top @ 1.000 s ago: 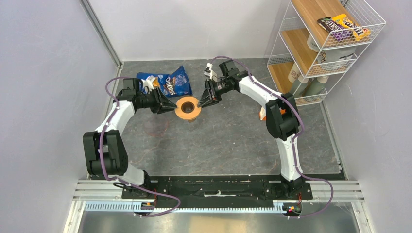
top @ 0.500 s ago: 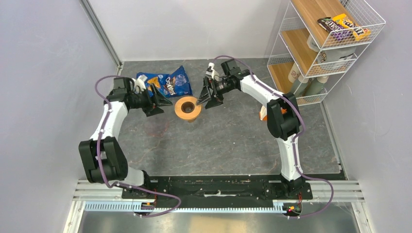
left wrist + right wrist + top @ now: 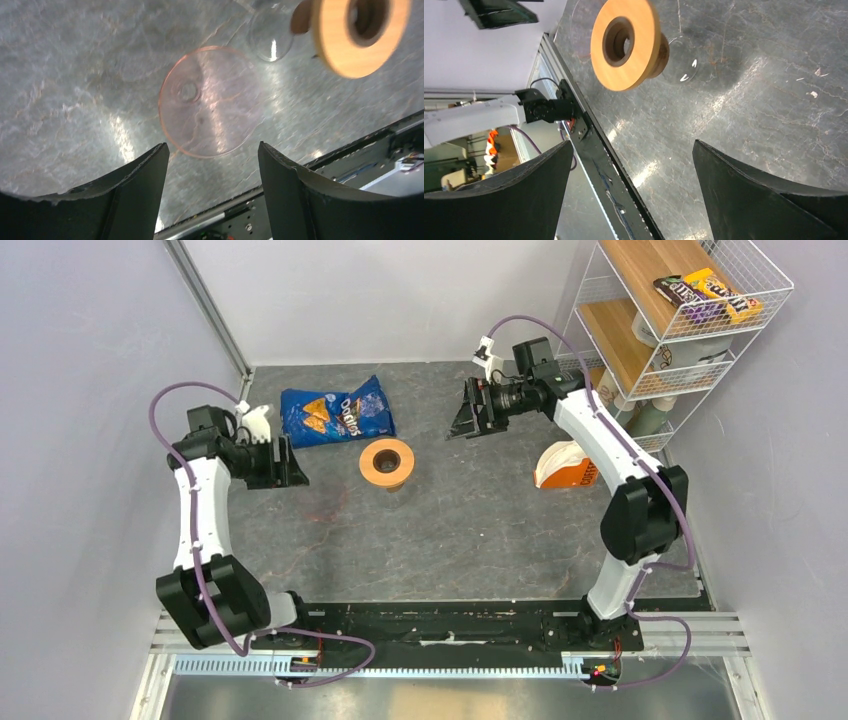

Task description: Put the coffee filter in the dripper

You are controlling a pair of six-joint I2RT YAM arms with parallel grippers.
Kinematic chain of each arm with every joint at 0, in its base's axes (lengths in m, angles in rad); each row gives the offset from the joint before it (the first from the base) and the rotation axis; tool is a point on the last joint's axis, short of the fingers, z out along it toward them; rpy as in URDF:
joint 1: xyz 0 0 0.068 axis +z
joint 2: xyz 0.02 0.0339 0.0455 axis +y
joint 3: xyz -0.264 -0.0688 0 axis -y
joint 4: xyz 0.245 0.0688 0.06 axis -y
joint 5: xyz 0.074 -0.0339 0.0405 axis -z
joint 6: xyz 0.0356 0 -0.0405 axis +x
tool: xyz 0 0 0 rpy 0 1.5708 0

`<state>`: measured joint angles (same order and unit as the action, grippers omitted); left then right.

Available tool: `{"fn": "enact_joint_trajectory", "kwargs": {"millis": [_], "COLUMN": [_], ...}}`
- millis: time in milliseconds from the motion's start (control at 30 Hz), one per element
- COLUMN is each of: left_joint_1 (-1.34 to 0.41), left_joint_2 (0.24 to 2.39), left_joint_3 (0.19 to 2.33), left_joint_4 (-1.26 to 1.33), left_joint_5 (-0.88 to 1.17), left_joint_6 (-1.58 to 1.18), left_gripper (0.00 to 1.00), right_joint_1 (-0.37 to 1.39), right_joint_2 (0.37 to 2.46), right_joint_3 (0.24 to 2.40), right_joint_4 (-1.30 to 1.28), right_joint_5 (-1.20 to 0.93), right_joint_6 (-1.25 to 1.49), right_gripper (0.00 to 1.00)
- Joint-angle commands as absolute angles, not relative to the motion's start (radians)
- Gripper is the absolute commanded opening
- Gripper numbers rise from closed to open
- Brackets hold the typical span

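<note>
The orange dripper [image 3: 387, 462] stands on a small clear glass [image 3: 400, 486] mid-table, and its hollow centre shows dark brown. It also shows in the left wrist view, dripper [image 3: 360, 35] at the top right, and in the right wrist view, dripper [image 3: 626, 42] over the glass [image 3: 680, 59]. The coffee filter pack is in view at the right of the table. My left gripper [image 3: 290, 466] hangs left of the dripper, well apart from it. Its jaws stand open and empty, left gripper [image 3: 212, 146]. My right gripper [image 3: 466, 421] is back-right of the dripper, open and empty, right gripper [image 3: 633, 144].
A blue chips bag [image 3: 337, 413] lies behind the dripper. The orange-and-white coffee filter pack [image 3: 567, 466] lies at the right, near a wire shelf [image 3: 670, 330] with snacks. A clear pinkish cone with a wide rim stands on the table in front of my left fingers.
Both grippers were nearly shut at the dripper's rim. They have opened and drawn away from it, the left arm toward the left wall, the right arm toward the back right.
</note>
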<state>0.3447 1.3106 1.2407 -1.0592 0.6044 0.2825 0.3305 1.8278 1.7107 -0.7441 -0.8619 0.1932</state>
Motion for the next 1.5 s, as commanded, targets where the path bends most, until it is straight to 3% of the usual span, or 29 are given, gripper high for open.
{"fn": "enact_joint_trajectory", "kwargs": {"millis": [0, 267, 600, 800, 967, 1000, 1200, 1467], "left_joint_1": [0.344, 0.309, 0.300, 0.299, 0.299, 0.299, 0.299, 0.289], "left_joint_2": [1.300, 1.338, 1.415, 1.469, 1.453, 1.451, 1.401, 1.426], "left_joint_3": [1.166, 1.069, 0.994, 0.999, 1.038, 1.057, 1.239, 1.671], "left_joint_4": [-1.022, -0.898, -0.766, -0.736, -0.772, -0.798, -1.054, -1.366], "left_joint_5": [0.490, 0.400, 0.416, 0.440, 0.465, 0.466, 0.476, 0.562], "left_joint_6": [0.372, 0.341, 0.254, 0.192, 0.161, 0.156, 0.137, 0.035], "left_gripper": [0.72, 0.66, 0.48, 0.32, 0.04, 0.02, 0.02, 0.02], "right_joint_1": [0.344, 0.344, 0.344, 0.343, 0.344, 0.344, 0.344, 0.349], "right_joint_2": [1.743, 1.706, 1.730, 1.745, 1.770, 1.777, 1.769, 1.723], "right_joint_3": [1.649, 1.611, 1.643, 1.653, 1.689, 1.702, 1.762, 1.827], "right_joint_4": [-0.756, -0.754, -0.780, -0.788, -0.808, -0.813, -0.813, -0.795], "right_joint_5": [-0.796, -0.790, -0.799, -0.807, -0.837, -0.840, -0.850, -0.789], "right_joint_6": [0.139, 0.138, 0.123, 0.119, 0.121, 0.123, 0.146, 0.141], "right_gripper": [0.97, 0.97, 0.97, 0.97, 0.97, 0.97, 0.97, 0.97]}}
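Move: The coffee filter, a clear pinkish cone standing mouth up, is almost straight below the open left hand: some 15 cm down, about 4 cm right and level with it fore and aft. The dripper on its glass stands about 6 cm ahead of that hand, 18 cm to its right and 6 cm lower; the chip bag lies roughly 21 cm ahead and 7 cm right. From the right hand the filter is about 30 cm left, 8 cm back and 19 cm down. The left hand drops about 11 cm, drawing slightly back and left at first, tips its fingers some 10 degrees further down and shuts them on the filter's left rim, pinching the thin wall, then lifts it about 14 cm, quickening and edging forward. The empty right hand stays open beside the dripper, easing back about 2 cm and a little down before it rises about 4 cm. ##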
